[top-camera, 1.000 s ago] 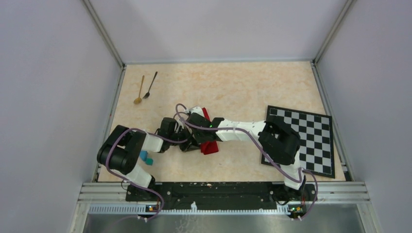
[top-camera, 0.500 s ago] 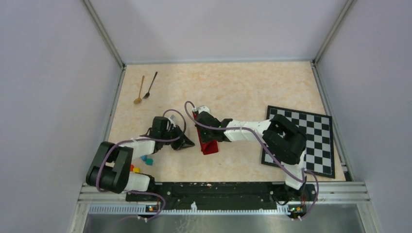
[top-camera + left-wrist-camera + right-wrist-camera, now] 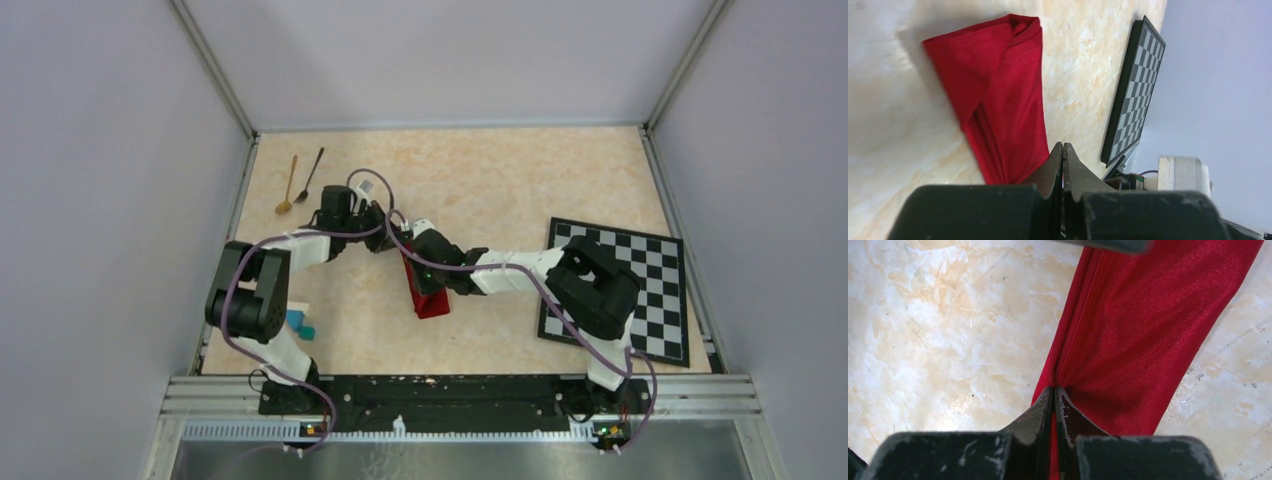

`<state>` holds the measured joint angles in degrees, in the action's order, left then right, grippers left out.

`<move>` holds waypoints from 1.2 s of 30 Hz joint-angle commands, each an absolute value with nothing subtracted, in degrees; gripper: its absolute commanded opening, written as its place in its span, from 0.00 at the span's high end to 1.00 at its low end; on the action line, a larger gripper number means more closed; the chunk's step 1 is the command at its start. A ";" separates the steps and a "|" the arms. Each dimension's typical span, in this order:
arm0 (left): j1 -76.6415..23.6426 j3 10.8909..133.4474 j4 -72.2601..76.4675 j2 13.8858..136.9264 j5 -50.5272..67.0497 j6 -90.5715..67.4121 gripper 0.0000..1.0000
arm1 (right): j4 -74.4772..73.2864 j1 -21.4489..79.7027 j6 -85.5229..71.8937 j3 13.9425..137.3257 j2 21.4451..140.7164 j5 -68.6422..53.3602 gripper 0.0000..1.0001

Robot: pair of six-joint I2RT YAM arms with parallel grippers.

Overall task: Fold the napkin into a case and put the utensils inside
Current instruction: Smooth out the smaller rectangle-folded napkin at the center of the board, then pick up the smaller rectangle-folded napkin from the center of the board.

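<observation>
The red napkin (image 3: pixel 428 295) lies folded into a narrow strip in the middle of the table. My right gripper (image 3: pixel 412 262) is shut on it. In the right wrist view red cloth shows between the fingertips of the right gripper (image 3: pixel 1053 388), and the napkin (image 3: pixel 1143 325) bunches into pleats there. My left gripper (image 3: pixel 386 240) is shut with nothing in it, above the strip near its far end. In the left wrist view the left gripper (image 3: pixel 1062 146) has the napkin (image 3: pixel 998 95) in front of it. The gold spoon (image 3: pixel 289 186) and the black spoon (image 3: pixel 309 176) lie side by side at the back left.
A black-and-white chequered mat (image 3: pixel 640 290) lies at the right, also seen edge-on in the left wrist view as the mat (image 3: pixel 1135 85). Small blue and teal blocks (image 3: pixel 299 323) sit by the left arm's base. Enclosure walls close in the left, back and right.
My left arm has swung from the front left up to the napkin's far end; its jaws opened slightly and closed again. My right gripper stayed shut on the napkin and shifted a little.
</observation>
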<state>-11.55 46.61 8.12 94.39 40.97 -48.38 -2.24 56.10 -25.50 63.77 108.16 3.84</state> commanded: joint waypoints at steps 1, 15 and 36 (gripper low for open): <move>-14.05 49.61 10.50 101.11 41.82 -48.70 1.00 | -0.44 55.63 -23.62 62.58 105.57 2.89 0.97; -13.27 50.11 4.36 108.71 30.64 -42.11 1.00 | -3.16 59.15 -14.62 65.41 102.18 10.53 0.52; -12.41 49.37 5.93 108.72 32.15 -42.79 1.00 | -6.63 64.27 -18.34 75.56 117.73 31.41 0.48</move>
<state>-13.50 50.19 7.53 107.39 38.33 -45.41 -6.02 62.83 -16.43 72.58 114.89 26.17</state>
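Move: The left hand hovers over the far part of the folded napkin, whose middle lies about 6 cm back, 3 cm right and 8 cm below. From that hand the black spoon is roughly 14 cm ahead and 19 cm left, the blue block some 17 cm back and 23 cm left, both at table height. The right hand's shut fingers are at the napkin's left fold, its middle about 2 cm ahead, 2 cm right and 1 cm below. Left's shut fingers sink about 7 cm onto the napkin; right lifts 4 cm, opening halfway, then lowers slightly forward. ##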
